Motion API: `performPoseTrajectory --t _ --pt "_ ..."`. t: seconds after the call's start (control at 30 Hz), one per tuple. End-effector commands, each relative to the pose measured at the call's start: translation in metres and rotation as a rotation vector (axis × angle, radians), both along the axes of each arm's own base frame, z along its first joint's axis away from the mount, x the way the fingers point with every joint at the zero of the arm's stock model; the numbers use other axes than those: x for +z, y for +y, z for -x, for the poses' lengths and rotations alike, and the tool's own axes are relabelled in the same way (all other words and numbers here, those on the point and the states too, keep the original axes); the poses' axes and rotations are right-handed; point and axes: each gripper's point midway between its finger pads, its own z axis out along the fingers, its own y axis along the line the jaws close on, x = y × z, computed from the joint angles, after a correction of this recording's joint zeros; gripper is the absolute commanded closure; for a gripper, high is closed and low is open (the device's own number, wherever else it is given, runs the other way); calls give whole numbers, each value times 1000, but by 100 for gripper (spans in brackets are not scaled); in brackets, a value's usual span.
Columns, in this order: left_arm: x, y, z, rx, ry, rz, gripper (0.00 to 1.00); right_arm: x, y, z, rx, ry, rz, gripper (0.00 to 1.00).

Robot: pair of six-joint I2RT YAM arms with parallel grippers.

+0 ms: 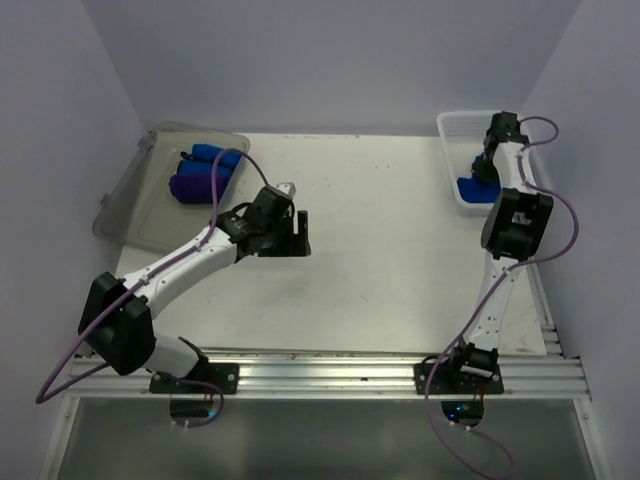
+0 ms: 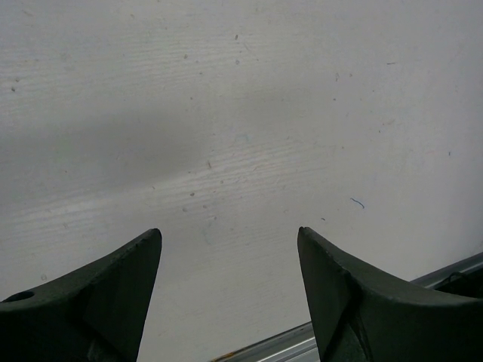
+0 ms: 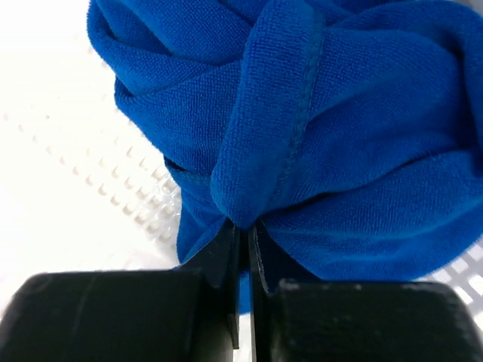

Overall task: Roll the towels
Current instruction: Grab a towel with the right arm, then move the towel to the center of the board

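Note:
A crumpled royal blue towel [image 3: 339, 136] lies in the white mesh basket [image 3: 75, 173] at the table's far right. My right gripper [image 3: 243, 226] is shut on a fold of its cloth. From above, the right gripper [image 1: 483, 165] reaches down into the basket [image 1: 452, 125] onto this towel [image 1: 468, 187]. In the grey tray [image 1: 135, 205] at the far left lie rolled towels, two blue [image 1: 205, 153] and one dark purple [image 1: 188, 186]. My left gripper [image 1: 297, 232] hovers over the bare table left of centre. It [image 2: 230, 234] stands open with nothing between its fingers.
The white table top [image 2: 226, 113] spreads between tray and basket. An aluminium rail [image 1: 330, 370] carrying both arm bases runs along the near edge. Pale walls close in on three sides. A purple cable [image 1: 215, 190] loops from the left arm over the tray.

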Motion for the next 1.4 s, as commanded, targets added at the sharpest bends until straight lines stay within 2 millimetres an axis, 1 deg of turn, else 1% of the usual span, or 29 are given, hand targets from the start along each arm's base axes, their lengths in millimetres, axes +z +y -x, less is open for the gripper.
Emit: performPoseTrajectory --t 0.0,0.03,0.07,0.17,0.2,0.23,0.27,0.37,0.4,0.47,0.5,0.53,0.6,0.63,0.7,0.8,0.87,0.9,0.93,0.97,1.0,1.03,1.07,1.1,1.17,1.2,1.27,1.33,1.37 --pt "4 -8 -6 -28 -32 26 24 93 -9 -5 -22 -181 78 100" --pt "5 -8 -6 -26 -33 28 24 108 -9 -4 -20 -215 87 100" --pt "6 -8 -5 -24 -35 32 24 145 -8 2 -14 -293 107 100" --pt "13 -9 -6 -18 -52 50 24 201 5 11 23 -429 96 100" --pt "15 -9 -6 -16 -55 54 24 243 13 23 43 -517 97 100" --pt "17 -9 -6 -15 -59 59 24 261 19 28 61 -562 89 100" --pt "21 -9 -6 -12 -66 66 24 298 33 41 101 -654 70 100" --pt "26 -7 -7 4 -73 69 24 345 62 63 183 -764 65 100" --pt "30 -8 -6 6 -80 78 23 372 74 81 214 -819 77 100" --pt "35 -3 -6 20 -87 74 22 389 102 98 287 -862 76 100" --pt "39 -2 -7 24 -92 75 22 411 113 118 308 -912 93 100" --pt "42 0 -7 28 -92 75 22 414 137 127 362 -924 75 100" --pt "51 11 -10 53 -102 82 22 408 160 139 422 -935 48 100" --pt "55 21 -15 83 -110 86 22 403 193 152 497 -935 0 100" --pt "67 36 -17 118 -132 103 22 394 223 164 573 -932 -66 100" --pt "86 70 -25 228 -189 95 23 351 298 189 739 -867 -209 100" --pt "98 84 -25 278 -225 93 22 303 334 196 794 -781 -266 100" --pt "102 90 -26 305 -238 91 21 284 370 211 878 -731 -303 100" --pt "105 93 -26 321 -245 92 21 266 390 219 916 -682 -321 100" --pt "106 97 -25 337 -246 90 21 230 409 223 942 -596 -320 100" --pt "105 98 -23 347 -242 94 21 212 426 232 984 -555 -334 100" --pt "104 98 -23 348 -240 94 20 191 450 251 1054 -502 -354 92" --pt "102 99 -20 349 -228 93 20 176 461 258 1080 -456 -359 66" --pt "99 98 -18 353 -217 95 20 156 468 263 1104 -395 -361 55" --pt "96 99 -15 351 -209 99 20 137 459 268 1107 -329 -320 37" --pt "89 98 -13 341 -196 91 20 144 451 269 1100 -346 -294 33" --pt "78 91 -10 305 -163 99 20 143 419 259 1032 -357 -164 30" --pt "62 82 -5 272 -117 120 20 156 379 246 942 -393 -118 29" --pt "60 69 -5 244 -125 137 20 148 360 244 906 -372 -114 30"
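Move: The blue towel is already pinched in the right fingers inside the white basket. The basket's middle is roughly 4 cm ahead and 2 cm right of that hand, and its near wall some 10 cm back. The bare mid-table spot to bring the towel to lies about 29 cm back, 41 cm left and 5 cm below. From the open left gripper that spot is about 11 cm right, 2 cm back and 12 cm below, and the towel some 26 cm ahead and 52 cm right. Hoist the right gripper steeply, about 45 cm, shut on the blue towel, drawing back and tipping the fingers up; then sweep left and down to mid-table, some 45 cm left in all, turning about 60 degrees counter-clockwise, and open the fingers to let go low over the table. Meanwhile swing the open left gripper left and up, away from that spot. ##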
